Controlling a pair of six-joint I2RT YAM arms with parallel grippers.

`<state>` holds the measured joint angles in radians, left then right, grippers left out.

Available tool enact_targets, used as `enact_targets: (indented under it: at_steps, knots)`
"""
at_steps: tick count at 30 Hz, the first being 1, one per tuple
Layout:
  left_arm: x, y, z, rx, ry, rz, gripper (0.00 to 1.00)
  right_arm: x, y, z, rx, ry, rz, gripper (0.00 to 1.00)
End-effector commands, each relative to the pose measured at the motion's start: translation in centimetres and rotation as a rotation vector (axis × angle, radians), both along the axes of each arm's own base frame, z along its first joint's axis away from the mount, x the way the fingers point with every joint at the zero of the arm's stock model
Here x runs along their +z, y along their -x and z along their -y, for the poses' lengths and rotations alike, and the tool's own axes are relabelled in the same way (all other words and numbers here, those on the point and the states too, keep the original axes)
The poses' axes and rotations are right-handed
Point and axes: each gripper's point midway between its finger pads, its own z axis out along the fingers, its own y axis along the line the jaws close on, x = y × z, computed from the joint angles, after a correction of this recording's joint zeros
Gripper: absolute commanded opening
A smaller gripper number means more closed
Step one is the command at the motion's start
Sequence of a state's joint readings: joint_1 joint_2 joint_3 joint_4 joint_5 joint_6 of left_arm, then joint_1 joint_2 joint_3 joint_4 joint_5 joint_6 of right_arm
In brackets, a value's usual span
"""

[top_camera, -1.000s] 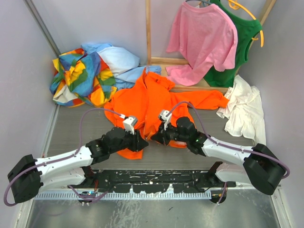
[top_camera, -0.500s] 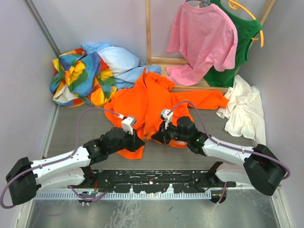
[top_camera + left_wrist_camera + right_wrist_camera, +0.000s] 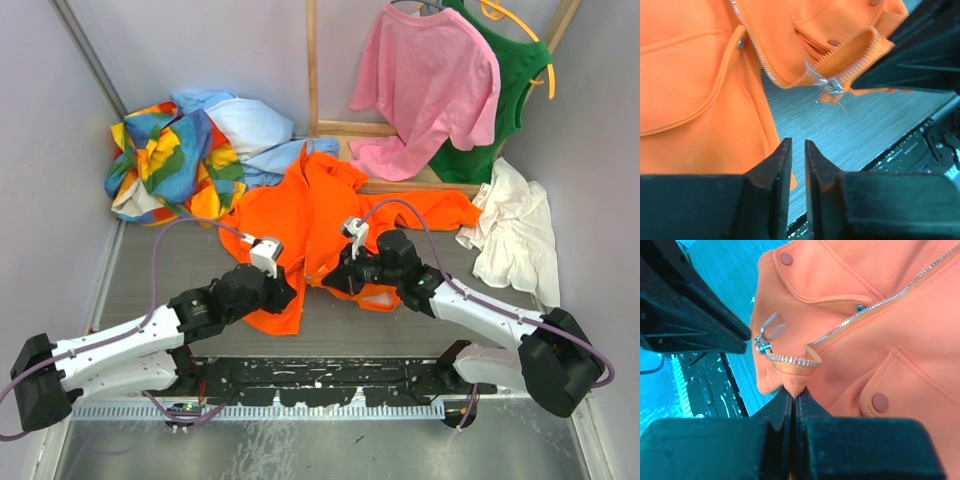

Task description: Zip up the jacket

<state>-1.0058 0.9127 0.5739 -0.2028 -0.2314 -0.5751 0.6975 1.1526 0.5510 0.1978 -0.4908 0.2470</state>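
The orange jacket [image 3: 320, 205] lies spread on the table, its front zipper undone along most of its length. My right gripper [image 3: 338, 278] is shut on the jacket's bottom corner, pinching the zipper tape [image 3: 792, 380] just under the teeth. The metal slider [image 3: 761, 345] with its clear pull sits at that corner. My left gripper [image 3: 290, 297] hovers at the opposite hem, its jaws a narrow slit apart with nothing between them [image 3: 797, 142]. In the left wrist view the slider [image 3: 832, 89] hangs ahead of and above those fingertips, apart from them.
A multicoloured garment [image 3: 170, 160] and a light blue one [image 3: 250, 125] are piled at the back left. A pink T-shirt [image 3: 425, 85] and a green top [image 3: 510, 90] hang at the back right above a white cloth [image 3: 515, 225]. A black rail [image 3: 330, 380] runs along the near edge.
My right gripper has drawn the jacket's bottom corner a little away from the bases. The left gripper closed, then parted slightly, and shifted a little left.
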Motion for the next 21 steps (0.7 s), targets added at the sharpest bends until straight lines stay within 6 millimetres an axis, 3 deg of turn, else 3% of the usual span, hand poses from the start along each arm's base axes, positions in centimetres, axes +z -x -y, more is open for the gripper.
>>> enact_targets:
  at_steps: [1, 4, 9, 17, 21]
  knots:
    - [2.4, 1.5, 1.7, -0.112, 0.143, 0.022, 0.22, 2.4, -1.1, -0.2, -0.014, -0.042, 0.051, 0.01]
    - [2.7, 2.5, 2.4, -0.165, 0.231, 0.027, 0.4, 2.4, -1.0, -0.2, -0.003, -0.045, 0.07, 0.01]
    - [2.9, 0.9, 0.3, -0.017, 0.214, 0.039, 0.53, 2.3, -1.1, -0.1, 0.004, -0.046, 0.111, 0.01]
    - [3.9, -0.8, 2.5, -0.094, 0.305, -0.077, 0.59, 1.9, -1.1, 0.1, -0.002, -0.054, 0.135, 0.01]
    - [4.5, -1.5, 3.1, -0.117, 0.299, -0.049, 0.61, 1.8, -0.9, -0.1, 0.011, -0.061, 0.128, 0.01]
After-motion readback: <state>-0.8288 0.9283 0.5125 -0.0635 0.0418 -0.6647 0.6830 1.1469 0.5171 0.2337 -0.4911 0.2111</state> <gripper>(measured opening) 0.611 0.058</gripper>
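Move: The zipper pull stands about 5 cm to the right of my left fingertips and 2 cm ahead, roughly level with them. The zip end pinched in my right fingers is some 3 cm farther right of the pull and 1 cm farther out. The left panel's hem corner lies on the table about 6 cm back from my left hand, neither left nor right, and 8 cm below. From my right hand the pull is about 3 cm left and 1 cm back, level. I back my left hand off a good 2 cm from the zipper pull, opening its nearly shut fingers to more than half, then bring it forward again about 3 cm towards the pull, rolling some 10 degrees so that its left side sinks, without closing. My right hand keeps its pinch on the zip end and stays nearly in place. ##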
